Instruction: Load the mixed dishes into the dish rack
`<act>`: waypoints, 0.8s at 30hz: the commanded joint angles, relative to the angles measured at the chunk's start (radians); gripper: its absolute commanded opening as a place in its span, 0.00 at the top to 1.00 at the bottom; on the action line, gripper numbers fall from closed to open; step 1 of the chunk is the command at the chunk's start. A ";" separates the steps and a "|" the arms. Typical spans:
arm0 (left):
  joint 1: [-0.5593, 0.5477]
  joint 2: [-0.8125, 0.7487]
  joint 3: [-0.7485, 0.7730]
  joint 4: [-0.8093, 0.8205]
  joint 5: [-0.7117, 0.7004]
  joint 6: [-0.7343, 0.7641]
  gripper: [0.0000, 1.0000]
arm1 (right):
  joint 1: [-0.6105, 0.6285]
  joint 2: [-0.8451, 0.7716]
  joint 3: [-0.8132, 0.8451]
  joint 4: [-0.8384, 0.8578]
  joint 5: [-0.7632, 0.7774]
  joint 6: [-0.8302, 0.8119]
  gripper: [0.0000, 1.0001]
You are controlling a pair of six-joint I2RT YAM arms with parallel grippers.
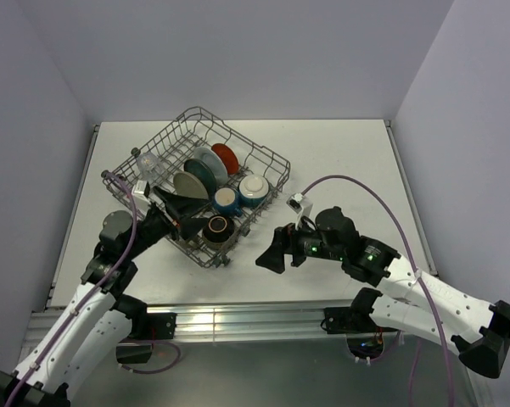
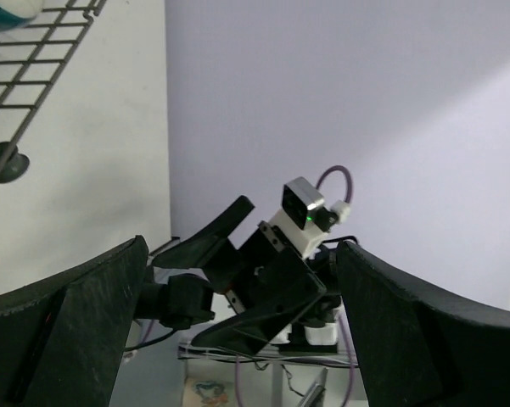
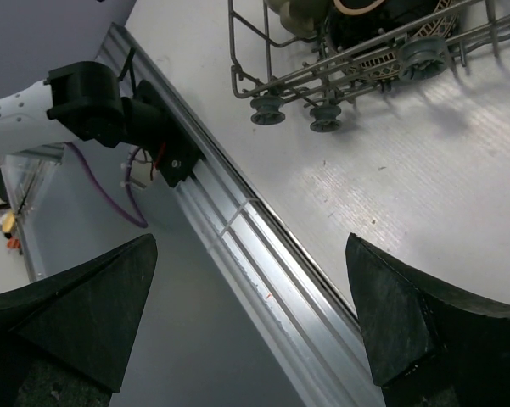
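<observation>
The grey wire dish rack (image 1: 270,156) stands angled on the white table. Inside it lean a red-orange plate (image 1: 226,156), a pale plate (image 1: 210,158), a teal plate (image 1: 201,174) and a beige plate (image 1: 189,185). Two blue cups (image 1: 226,201) (image 1: 254,190) sit beside them. A dark bowl (image 1: 217,228) lies at the near corner and a clear glass (image 1: 149,164) at the left. My left gripper (image 1: 192,214) is open over the rack's near-left part, holding nothing. My right gripper (image 1: 269,248) hangs open and empty just right of the rack's near corner. The right wrist view catches the rack's wheeled bottom edge (image 3: 339,64) and the dark bowl (image 3: 382,25).
The metal rail (image 3: 263,246) along the table's near edge runs under my right gripper (image 3: 250,254). In the left wrist view, my open left gripper (image 2: 242,254) frames the right arm's gripper (image 2: 271,292), with a rack wheel (image 2: 4,161) at upper left. Walls enclose the table.
</observation>
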 commanded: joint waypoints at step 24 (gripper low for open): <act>0.000 -0.704 -0.261 -0.347 -0.055 -0.267 0.01 | -0.027 -0.566 -0.701 0.553 -0.017 0.520 0.00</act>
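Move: Every dish already stands in the rack and both hands are empty. The grey plate, set in last, is roughly 17 cm ahead of the left hand, 5 cm to its left and 18 cm below; the black bowl is about 7 cm ahead, 4 cm right and 22 cm down, the blue mug some 15 cm ahead, 6 cm right. From the right hand the grey plate lies about 25 cm ahead, 25 cm left and 10 cm lower, the black bowl some 15 cm ahead, 16 cm left. The left hand, empty and wide open, draws back about 6 cm and some 4 cm to its left away from the grey plate and the rack's near end, level at first and then sinking about 3 cm. Over the bare table the right hand, also open, sinks some 6 cm while easing back 4 cm and a little to its right, away from the rack, then all but stops in place while its wrist keeps turning, some 25 degrees in all, lifting its left-pointing fingers to nearly level; neither hand touches a dish. ##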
